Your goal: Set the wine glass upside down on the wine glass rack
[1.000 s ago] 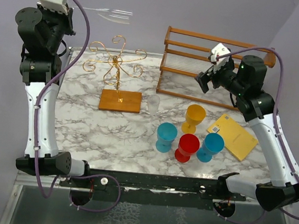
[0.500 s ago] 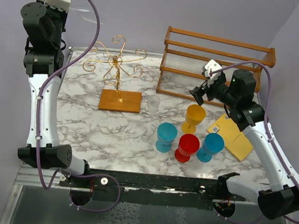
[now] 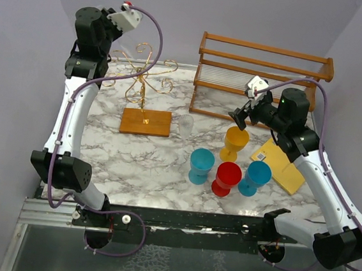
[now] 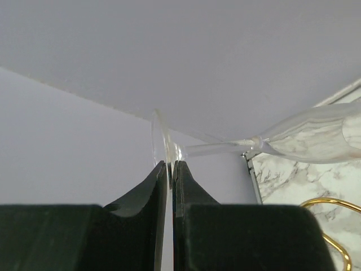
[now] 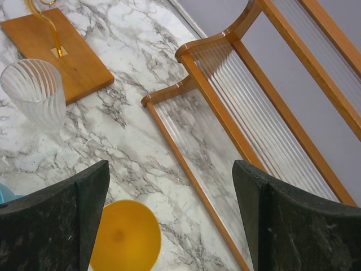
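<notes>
The clear wine glass [image 4: 316, 132] lies sideways in the air. Its thin round foot [image 4: 160, 141] is pinched edge-on by my left gripper [image 4: 170, 164], which is shut on it. In the top view that gripper [image 3: 113, 28] is high at the back left, just left of the gold wire wine glass rack [image 3: 142, 74]; the glass itself barely shows there. The rack stands on an orange-brown wooden base [image 3: 146, 121], and one gold curl [image 4: 330, 226] shows at the lower right of the left wrist view. My right gripper [image 3: 238, 118] [image 5: 169, 220] hangs open above a yellow goblet [image 5: 125, 237].
A brown slatted shelf rack [image 3: 264, 73] stands at the back right. A clear ribbed stemmed glass sits beside the wooden base. Two blue goblets [image 3: 201, 165] [image 3: 256, 176], a red goblet [image 3: 227, 177] and a yellow booklet [image 3: 282, 164] fill the front right.
My left arm has swung right from the far left corner toward the gold rack, carrying the glass. My right gripper has drifted slightly left and down over the yellow goblet.
</notes>
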Robot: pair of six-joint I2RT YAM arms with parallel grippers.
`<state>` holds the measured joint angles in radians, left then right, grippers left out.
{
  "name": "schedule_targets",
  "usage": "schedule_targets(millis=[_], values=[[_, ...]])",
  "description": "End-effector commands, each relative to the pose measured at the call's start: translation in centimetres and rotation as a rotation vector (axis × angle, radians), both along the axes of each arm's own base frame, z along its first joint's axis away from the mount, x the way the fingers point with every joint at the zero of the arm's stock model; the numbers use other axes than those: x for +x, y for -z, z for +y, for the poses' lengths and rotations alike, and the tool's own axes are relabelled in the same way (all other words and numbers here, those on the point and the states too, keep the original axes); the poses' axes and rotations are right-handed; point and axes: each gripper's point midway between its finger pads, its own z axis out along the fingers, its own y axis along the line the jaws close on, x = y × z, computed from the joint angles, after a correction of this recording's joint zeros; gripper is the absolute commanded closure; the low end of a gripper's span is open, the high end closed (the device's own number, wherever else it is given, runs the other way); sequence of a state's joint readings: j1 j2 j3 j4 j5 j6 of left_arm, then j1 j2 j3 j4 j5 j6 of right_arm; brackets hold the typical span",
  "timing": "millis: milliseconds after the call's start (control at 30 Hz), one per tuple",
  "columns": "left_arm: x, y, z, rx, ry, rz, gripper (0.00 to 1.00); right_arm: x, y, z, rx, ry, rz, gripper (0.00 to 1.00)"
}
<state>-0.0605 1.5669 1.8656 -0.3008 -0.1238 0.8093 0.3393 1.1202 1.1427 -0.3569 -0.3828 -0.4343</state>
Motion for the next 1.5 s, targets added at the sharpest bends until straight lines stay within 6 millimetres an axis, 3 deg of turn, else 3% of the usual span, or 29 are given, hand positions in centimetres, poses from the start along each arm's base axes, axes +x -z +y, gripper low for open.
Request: schedule_targets(millis=[0, 167, 333, 633, 1000, 1467], values=[[0.2, -0.5, -2.4, 0.232, 0.066, -0.004, 1.00, -0.1, -1.1, 0.1, 0.024, -0.012, -0.047, 0.11], [0.1, 1.9, -4.8, 0.337, 0.150, 0.063, 1.00, -0.1, -0.7, 0.0, 0.020, -0.011, -0.043, 0.11], [-0.6, 2.9, -6.7, 0.373, 0.247, 0.098, 1.00, -0.1, -0.2, 0.0, 0.014, -0.012, -0.042, 0.11], [-1.5, 4.5, -8.3, 0.407, 0.338, 0.170, 1.00, -0.1, 0.1, -0.1, 0.007, -0.016, -0.045, 0.10], [-2.8, 5.8, -10.6, 0.415, 0.454, 0.236, 1.00, -0.2, 0.1, 0.0, 0.009, -0.020, -0.046, 0.10], [-2.9, 5.7, -12.5, 0.429, 0.509, 0.233, 1.00, -0.1, 0.3, -0.1, 0.006, -0.018, -0.046, 0.10]])
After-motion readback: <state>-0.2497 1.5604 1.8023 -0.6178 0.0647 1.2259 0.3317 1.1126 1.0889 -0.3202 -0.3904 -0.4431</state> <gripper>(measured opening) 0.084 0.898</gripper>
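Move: The gold wine glass rack is what I'm taking the glass to: its top lies about 14 cm to the right of my left hand, roughly level with it fore and aft, and some 19 cm below. The ribbed glass stands on the table about 15 cm to the right of the rack and 8 cm nearer; the blue goblet is some 22 cm right of the rack and 21 cm nearer. From my right hand, the rack's top is about 31 cm left, 13 cm ahead, about level in height. My left hand keeps its shut pinch on the wine glass's foot and swings right and down, about 11 cm over and 9 cm lower, quick at first and then slower, in over the gold rack's top. On the way I roll the hand so its left side rises some 25 degrees, turn it clockwise about as much and tip the fingers down, swinging the bowl under the foot. ##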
